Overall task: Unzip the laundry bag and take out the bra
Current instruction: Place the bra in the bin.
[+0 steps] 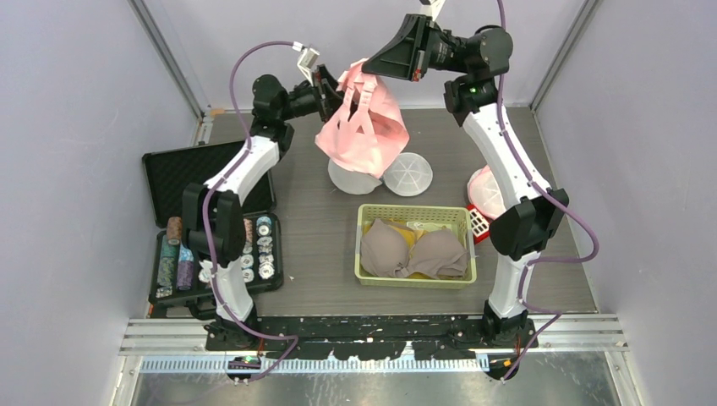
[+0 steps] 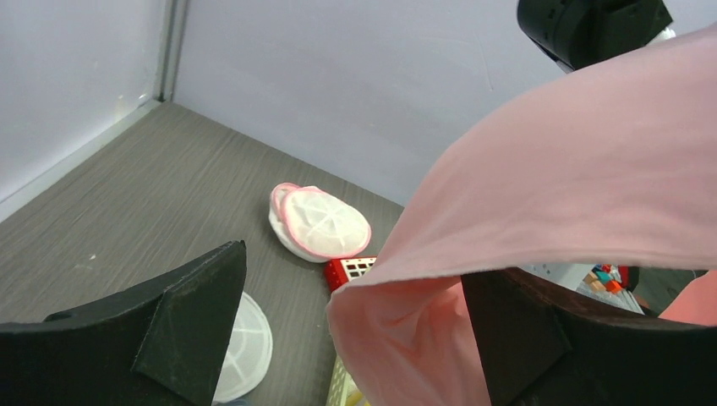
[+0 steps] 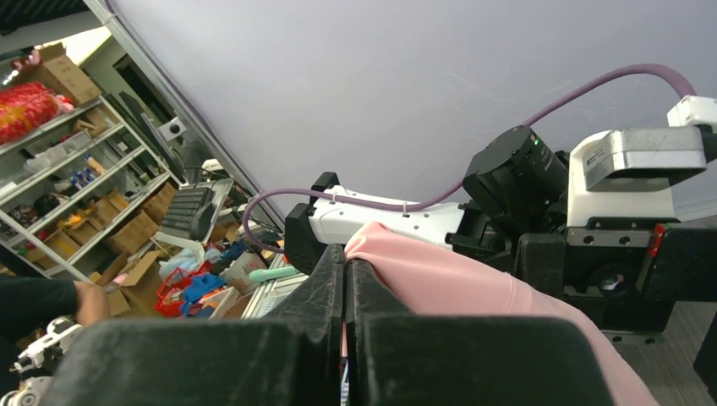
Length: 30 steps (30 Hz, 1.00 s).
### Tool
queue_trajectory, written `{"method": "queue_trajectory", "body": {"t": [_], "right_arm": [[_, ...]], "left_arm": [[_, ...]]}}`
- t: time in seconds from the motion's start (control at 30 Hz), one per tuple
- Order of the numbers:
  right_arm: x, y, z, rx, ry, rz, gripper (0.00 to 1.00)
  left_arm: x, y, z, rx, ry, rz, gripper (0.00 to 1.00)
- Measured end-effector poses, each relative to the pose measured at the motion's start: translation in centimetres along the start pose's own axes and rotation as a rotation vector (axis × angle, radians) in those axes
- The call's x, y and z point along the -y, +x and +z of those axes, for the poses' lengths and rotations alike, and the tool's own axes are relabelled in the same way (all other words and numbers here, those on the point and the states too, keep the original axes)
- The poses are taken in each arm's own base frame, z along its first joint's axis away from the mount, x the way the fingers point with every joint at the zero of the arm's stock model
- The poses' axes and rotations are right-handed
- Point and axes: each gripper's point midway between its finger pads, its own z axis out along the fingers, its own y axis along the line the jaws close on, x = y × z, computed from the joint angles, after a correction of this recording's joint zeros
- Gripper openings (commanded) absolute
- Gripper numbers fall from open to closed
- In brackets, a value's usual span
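Note:
A pink bra (image 1: 363,127) hangs in the air over the back of the table, its top edge pinched in my right gripper (image 1: 365,68), which is shut on it (image 3: 345,262). The fabric (image 3: 440,279) drapes to the right of the closed fingers. My left gripper (image 1: 330,89) is level with the bra on its left side, jaws wide open (image 2: 355,279); the pink cloth (image 2: 575,169) hangs between them, close against the right finger. Below it the white mesh laundry bag (image 1: 380,176) lies open in two round halves on the table, one half (image 2: 245,347) showing in the left wrist view.
A green basket (image 1: 414,211) holding beige bras sits at the table's middle front. A second, pink-rimmed mesh bag (image 1: 486,188) (image 2: 321,222) and a red crate (image 1: 478,222) lie at the right. An open black case (image 1: 194,169) with poker chips is on the left.

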Motion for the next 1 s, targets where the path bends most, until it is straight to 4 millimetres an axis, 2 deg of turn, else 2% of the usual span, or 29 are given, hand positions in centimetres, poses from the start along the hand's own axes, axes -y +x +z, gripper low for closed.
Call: {"method": "queue_trajectory", "body": {"t": [0.17,0.33,0.57,0.6,0.77,0.8,0.9,1.0], "right_arm": [[-1.4,-0.8,0.2,0.001,-0.02,-0.041,0.01],[-1.7,-0.9,0.3,0.002,-0.027,-0.049,0.01],[-0.4,-0.9,0.0,0.005,-0.014,-0.015,0.01],[-0.3,-0.9,-0.1,0.007,-0.011,-0.008,0.01],[0.2,-1.4,-0.9,0.02,0.006,-0.002,0.01],[0.4,-1.4,-1.1,0.024,0.011,-0.001,0.04],[1.9,-1.3,-1.9,0.039,0.041,0.028,0.24],[3.7,-1.3,-3.0,0.059,0.085,0.071,0.39]], "left_arm": [[1.8,-0.2,1.0,0.002,0.04,0.023,0.86],[3.4,-0.5,2.1,0.004,0.078,0.025,0.53],[5.0,-1.2,2.7,0.02,0.096,0.027,0.03],[5.2,-1.5,2.7,0.025,0.095,0.03,0.0],[4.8,-2.6,2.4,0.063,0.051,0.03,0.0],[4.4,-2.9,2.2,0.073,0.034,0.025,0.0],[2.7,-3.9,1.5,0.112,-0.039,-0.003,0.0],[0.8,-5.2,0.4,0.157,-0.123,-0.029,0.0]]}}
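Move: The bra hangs from the right hand's shut fingers, its edge already between the left hand's open jaws; its middle lies about 8 cm back from the left hand, 3 cm to its right and 2 cm below. Under the left hand, some 35 cm down, the laundry bag lies about 2 cm back, with its round lid 14 cm to the right and 2 cm back. From the right hand, the bra's middle is 4 cm left and 18 cm below; the bin is 12 cm back, 9 cm right and 48 cm down. The left hand eases back, up and to the right by about 4 cm each way, closing its wide-open fingers until they pinch the bra's edge, then swings forward some 5 cm and a little left with the bra, its wrist turning counter-clockwise. The right hand keeps its pinch and stays nearly in place meanwhile, then travels forward, sinking slightly and drifting right, and starts to open its fingers to give up the cloth. ##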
